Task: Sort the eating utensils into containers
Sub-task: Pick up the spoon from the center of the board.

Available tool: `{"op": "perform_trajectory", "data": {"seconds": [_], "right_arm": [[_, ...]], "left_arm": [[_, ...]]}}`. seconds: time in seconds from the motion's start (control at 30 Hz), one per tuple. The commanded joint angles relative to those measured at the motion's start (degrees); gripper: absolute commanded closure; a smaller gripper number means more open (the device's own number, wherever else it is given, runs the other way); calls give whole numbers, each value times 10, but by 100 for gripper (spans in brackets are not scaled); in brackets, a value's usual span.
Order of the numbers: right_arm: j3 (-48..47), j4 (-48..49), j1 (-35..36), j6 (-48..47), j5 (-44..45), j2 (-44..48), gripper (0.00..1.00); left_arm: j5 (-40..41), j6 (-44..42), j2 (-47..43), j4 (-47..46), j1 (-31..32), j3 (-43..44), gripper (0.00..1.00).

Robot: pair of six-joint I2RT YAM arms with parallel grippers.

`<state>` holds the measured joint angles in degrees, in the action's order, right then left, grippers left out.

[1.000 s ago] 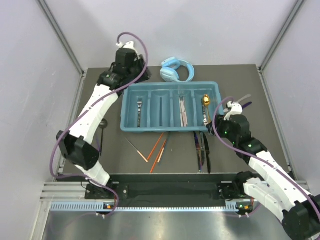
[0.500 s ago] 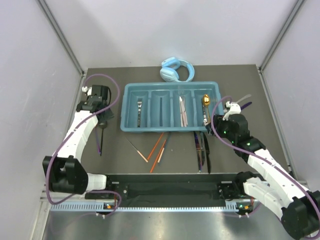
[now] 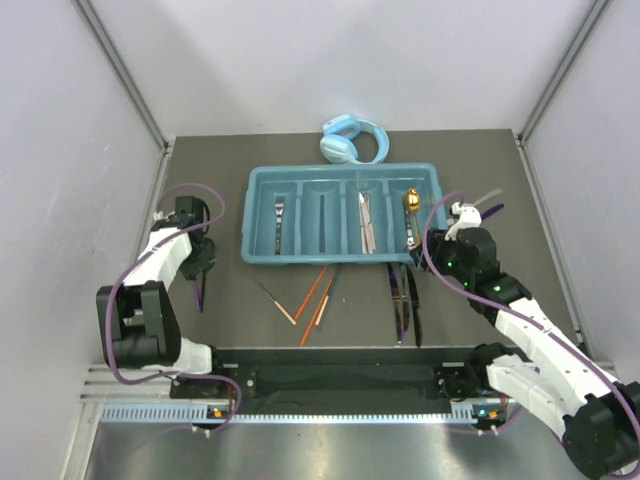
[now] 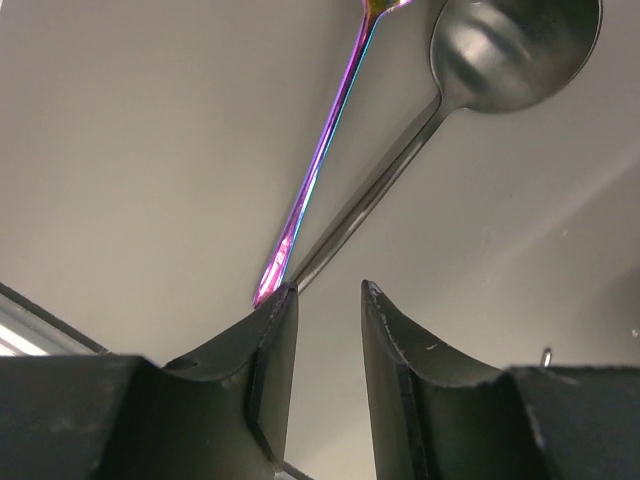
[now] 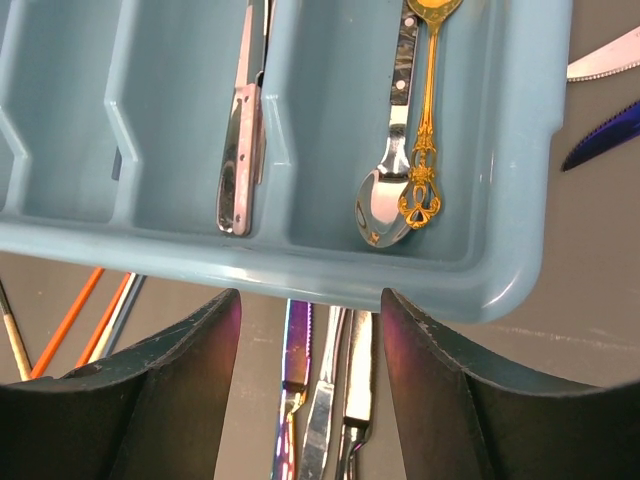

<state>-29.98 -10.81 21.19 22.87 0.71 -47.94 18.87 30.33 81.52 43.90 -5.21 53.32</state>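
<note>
The teal tray (image 3: 258, 215) holds a fork (image 3: 279, 215), silver knives (image 3: 365, 225), a gold spoon (image 5: 430, 100) and a silver spoon (image 5: 385, 210). My left gripper (image 3: 200, 258) hovers left of the tray, open and empty (image 4: 328, 290). Just ahead of it lie a purple utensil handle (image 4: 310, 190) and a dark spoon (image 4: 510, 55), and its left fingertip (image 4: 275, 310) is at the end of the purple handle. My right gripper (image 3: 425, 258) stands open (image 5: 310, 305) at the tray's near right corner, above a purple knife (image 5: 298, 350) and two silver knives (image 5: 340, 370).
Orange chopsticks (image 3: 318, 295) and a thin stick (image 3: 272, 298) lie in front of the tray. Light blue headphones (image 3: 352, 140) sit behind it. Two more knives (image 5: 600, 60) poke out past the tray's right end. Grey walls enclose the table.
My left arm has swung from the tray's far left corner to the table's left side and come down over the spoon and purple utensil. The right arm has hardly moved.
</note>
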Motion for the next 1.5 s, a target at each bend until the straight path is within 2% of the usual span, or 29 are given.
{"op": "perform_trajectory", "data": {"seconds": [0.0, 0.63, 1.23, 1.3, 1.33, 1.47], "right_arm": [[4, 28, -5, 9, -4, 10, 42], [-3, 35, -10, -10, -22, -14, 41], [-2, 40, -17, -12, -35, -12, 41], [-2, 41, -18, -12, -38, -13, 42], [-2, 40, -18, -12, -38, -14, 42], [1, 44, -19, -10, -38, -15, 42]], "left_arm": [[23, 16, 19, -27, -5, 35, 63], [20, 3, 211, -37, -61, 180, 65], [14, -3, 278, -40, -88, 180, 69], [8, -6, 279, -39, -89, 179, 87], [4, -9, 280, -38, -89, 178, 100], [-46, -18, 283, -40, -89, 173, 100]]}}
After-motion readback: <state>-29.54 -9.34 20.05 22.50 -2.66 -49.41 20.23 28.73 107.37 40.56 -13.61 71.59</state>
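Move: The rainbow-coloured spoon lies under and ahead of the left gripper, its middle about 4 cm forward, 3 cm left and 5 cm below, its bowl end outward. Next to it, the dark ladle's bowl is about 8 cm ahead and 1 cm right. A thin chopstick lies 17 cm right and 5 cm back; the tray's middle is 37 cm right and 19 cm ahead. From the right gripper the spoon is some 60 cm left, 2 cm back and 12 cm below. Bring the left gripper, fingers still part-open, about 7 cm forward and 6 cm left along the spoon towards its neck, at first nearly level, then sinking some 4 cm as the forward travel ends, with a slight counter-clockwise turn. Stop there and shut the fingers almost fully, pinching the spoon just below its bowl. ##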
